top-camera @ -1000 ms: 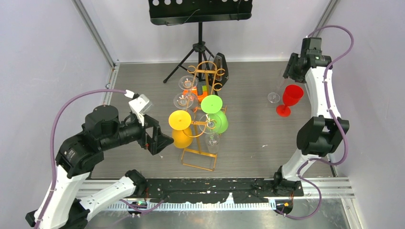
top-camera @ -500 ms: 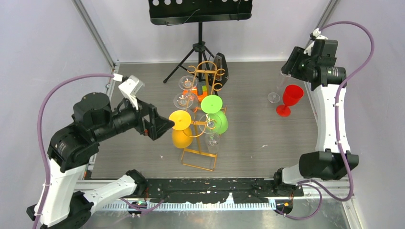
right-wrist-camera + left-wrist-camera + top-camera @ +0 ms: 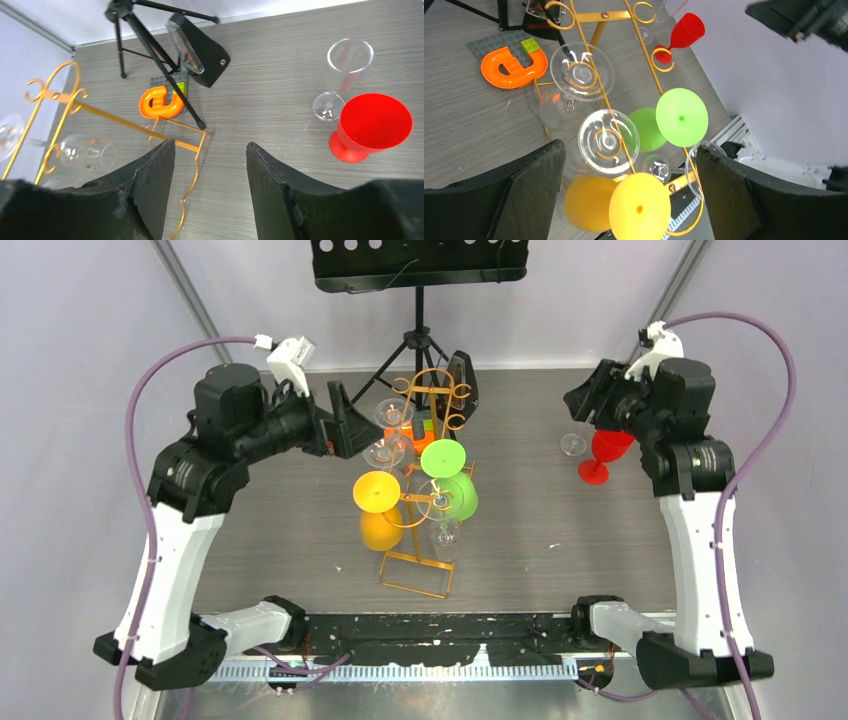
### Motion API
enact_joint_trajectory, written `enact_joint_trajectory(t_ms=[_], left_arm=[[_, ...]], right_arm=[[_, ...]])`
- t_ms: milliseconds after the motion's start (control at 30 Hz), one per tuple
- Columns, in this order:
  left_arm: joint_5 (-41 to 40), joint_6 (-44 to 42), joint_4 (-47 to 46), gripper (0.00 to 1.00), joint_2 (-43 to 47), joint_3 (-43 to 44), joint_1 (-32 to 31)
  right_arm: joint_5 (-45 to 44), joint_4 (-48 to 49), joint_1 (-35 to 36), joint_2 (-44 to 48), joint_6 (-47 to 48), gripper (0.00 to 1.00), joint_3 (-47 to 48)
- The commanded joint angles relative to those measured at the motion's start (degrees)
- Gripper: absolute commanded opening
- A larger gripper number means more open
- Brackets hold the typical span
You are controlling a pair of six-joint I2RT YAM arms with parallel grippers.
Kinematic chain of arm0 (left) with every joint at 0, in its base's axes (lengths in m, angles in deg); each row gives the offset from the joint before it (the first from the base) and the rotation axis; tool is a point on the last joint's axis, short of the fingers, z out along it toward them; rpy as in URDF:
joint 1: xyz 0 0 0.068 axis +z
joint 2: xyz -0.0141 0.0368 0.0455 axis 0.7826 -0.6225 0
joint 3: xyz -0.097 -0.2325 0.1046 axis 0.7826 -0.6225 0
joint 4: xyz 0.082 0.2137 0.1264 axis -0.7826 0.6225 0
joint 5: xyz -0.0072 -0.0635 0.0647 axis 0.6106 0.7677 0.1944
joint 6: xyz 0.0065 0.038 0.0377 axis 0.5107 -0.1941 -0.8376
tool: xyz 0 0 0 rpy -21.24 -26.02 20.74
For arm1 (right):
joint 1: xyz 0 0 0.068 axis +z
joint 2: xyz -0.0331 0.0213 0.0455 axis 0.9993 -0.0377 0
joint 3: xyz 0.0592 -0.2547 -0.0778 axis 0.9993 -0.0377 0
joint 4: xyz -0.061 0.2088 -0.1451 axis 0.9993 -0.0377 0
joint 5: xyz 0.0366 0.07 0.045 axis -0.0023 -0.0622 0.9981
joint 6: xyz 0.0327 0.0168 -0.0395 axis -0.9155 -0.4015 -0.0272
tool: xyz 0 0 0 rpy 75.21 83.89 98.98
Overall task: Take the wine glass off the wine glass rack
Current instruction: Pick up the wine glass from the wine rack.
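The gold wire wine glass rack (image 3: 414,586) stands mid-table. Upside down on its rails hang a yellow wine glass (image 3: 377,492), a green one (image 3: 443,457) and clear ones (image 3: 393,412). My left gripper (image 3: 352,428) hovers at the rack's left side by the clear glasses, jaws wide open and holding nothing. From the left wrist view (image 3: 629,147) it looks down on the rack (image 3: 604,16), with a clear glass foot (image 3: 608,141) and the yellow foot (image 3: 640,207) between its fingers, well below them. My right gripper (image 3: 585,405) is open and empty, raised at the far right (image 3: 210,144).
A red goblet (image 3: 605,445) and a clear flute (image 3: 573,443) stand upright on the table under the right arm. A black tripod music stand (image 3: 420,280) and a black wedge-shaped object (image 3: 462,380) sit behind the rack. An orange U-shaped brick (image 3: 514,65) lies on a grey plate.
My left arm rose and swung from beside the yellow glass to the far part of the rack. My right arm lifted and drew towards the middle, its jaws opening a little more.
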Motion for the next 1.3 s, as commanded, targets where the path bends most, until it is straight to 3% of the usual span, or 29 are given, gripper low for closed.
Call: enact_joint_trajectory(t_ms=[0,333,833,1133,1267], left_arm=[[6.14,4.56,-6.36,1.00,-3.03,1.53,3.05],[11.46,12.61,-15.20,0.97,-7.82,-3.38,8.37],[14.79,17.36,-20.16,0.85,-13.33,-9.40,12.01],[16.01,18.03,-21.14,0.69,-14.00,-12.02,12.02],[16.53,17.95,-21.38,0.57,-13.88,-13.20,12.18]], right_arm=[[1.13,4.93,2.93,7.01,-1.57,0.61,-3.14],[2.40,6.13,8.09,15.25,-1.93,0.63,-7.94],[-0.87,6.36,12.90,17.58,0.03,0.64,-8.42],[-3.22,6.80,14.68,17.84,1.16,0.64,-9.13],[-2.92,7.27,14.84,18.03,0.96,0.64,-9.65]])
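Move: The far clear wine glass on the rack is the one to take: its foot lies about 12 cm ahead of the left hand, 5 cm to its right and 8 cm below. At much the same height, the near clear glass's foot is some 4 cm ahead and 4 cm right, the yellow foot 3 cm back and 1 cm right, and the green foot 3 cm ahead and 13 cm right. From the right hand, the far clear foot is roughly 33 cm left, about level fore and aft, and slightly below. Bring the left gripper forward about 11 cm to the far clear glass, sinking some 8 cm as you go and straight down at the last; tip the fingers down and roll the hand's left side down, narrowing the wide-open fingers to about two-thirds around its foot and stem. Meanwhile draw the empty right hand back and left from the glasses already set down, rising slightly and tipping up, then let it wait. ##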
